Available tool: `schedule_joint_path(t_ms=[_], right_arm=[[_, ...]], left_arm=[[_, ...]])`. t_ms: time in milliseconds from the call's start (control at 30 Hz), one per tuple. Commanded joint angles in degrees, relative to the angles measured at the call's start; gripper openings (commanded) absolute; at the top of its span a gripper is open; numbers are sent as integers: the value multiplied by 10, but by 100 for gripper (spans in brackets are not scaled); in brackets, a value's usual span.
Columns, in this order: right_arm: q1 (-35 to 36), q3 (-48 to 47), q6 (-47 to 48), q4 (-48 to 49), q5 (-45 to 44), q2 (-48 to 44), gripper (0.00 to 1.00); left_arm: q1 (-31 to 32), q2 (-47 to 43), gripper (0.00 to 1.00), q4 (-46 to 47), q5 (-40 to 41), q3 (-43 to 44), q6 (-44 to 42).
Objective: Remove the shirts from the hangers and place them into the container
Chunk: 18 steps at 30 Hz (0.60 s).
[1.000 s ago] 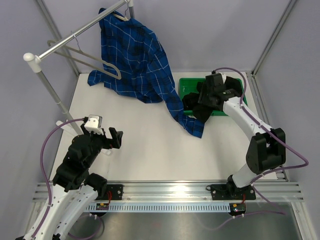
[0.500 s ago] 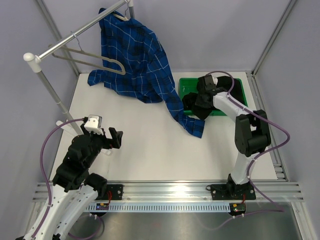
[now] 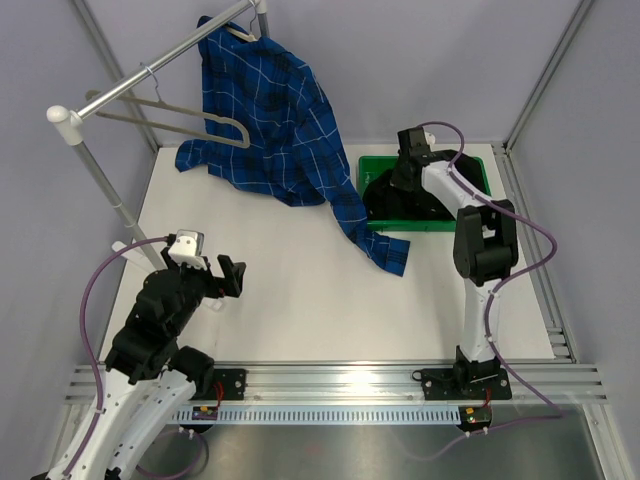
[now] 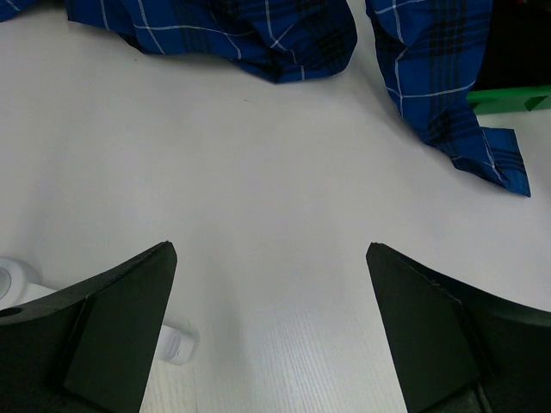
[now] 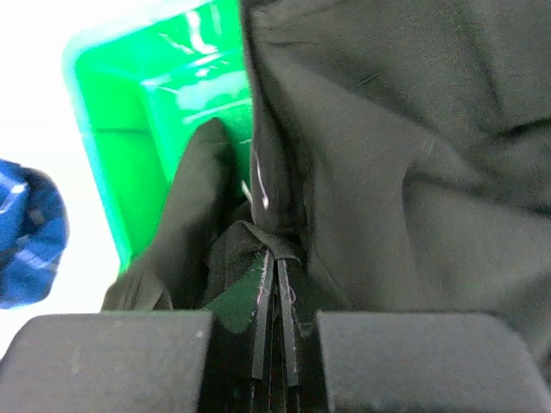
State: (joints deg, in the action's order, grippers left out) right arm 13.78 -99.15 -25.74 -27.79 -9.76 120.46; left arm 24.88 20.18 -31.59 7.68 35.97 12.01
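Observation:
The dark blue plaid shirt (image 3: 270,110) hangs on a hanger (image 3: 238,35) at the rail's far end, and its sleeve (image 4: 448,86) trails onto the table beside the green container (image 3: 372,165). A bare hanger (image 3: 175,125) hangs further along the rail. The black shirt (image 3: 400,200) lies bunched in the container (image 5: 112,112). My right gripper (image 3: 405,175) is low over it; in the right wrist view the gripper (image 5: 277,258) is shut on a fold of the black shirt (image 5: 413,129). My left gripper (image 4: 269,249) is open over bare table near the left front (image 3: 232,278).
A silver rail (image 3: 150,80) with a white end cap (image 3: 62,115) slants over the table's back left on a thin post. A small white foot (image 4: 172,344) of the rack sits on the table by my left fingers. Frame posts stand at the corners.
My right gripper has moved toward the container's far side and closed on the black shirt, drawing the cloth off the front rim into the container. The bare hanger swung slightly. The left arm is still.

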Motion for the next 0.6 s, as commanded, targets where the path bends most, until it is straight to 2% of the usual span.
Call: schedule_joint_path(t_ms=[0, 167, 267, 333, 567], right_arm=[[-8, -38, -3, -35, 8, 46, 11], [-9, -86, -5, -71, 21, 92, 14], [-8, -96, 5, -80, 33, 104, 20], [-8, -91, 12, -80, 33, 94, 27], [-7, -36, 38, -44, 46, -35, 38]], left_arm=[[-2, -5, 99, 24, -3, -2, 4], [-2, -1, 99, 24, -4, -2, 3], [-2, 0, 99, 24, -4, -2, 3], [-2, 1, 99, 25, -4, -2, 3], [-2, 6, 99, 25, -4, -2, 3]])
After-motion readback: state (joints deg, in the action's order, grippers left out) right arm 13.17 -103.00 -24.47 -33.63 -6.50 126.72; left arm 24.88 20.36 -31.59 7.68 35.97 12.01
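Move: The right hand, still pinching a bunch of the black shirt, is over the green container's left half. The container's middle and the shirt heap in it lie about 7 cm to its right, level with it and 5 cm below. The blue sleeve cuff lies some 16 cm back and 5 cm left, 8 cm below. From the left hand, the container is roughly 32 cm ahead, 48 cm right and 18 cm below. Keeping its pinch on the black shirt, the right hand pushes the bunch down into the container, about 6.5 cm almost straight down, its fingers tipping some 10 degrees further downward. At the bottom the fingers part about a quarter of their range, loosening the pinch, and the hand starts back up by about 2 cm, the tips still among the cloth. ##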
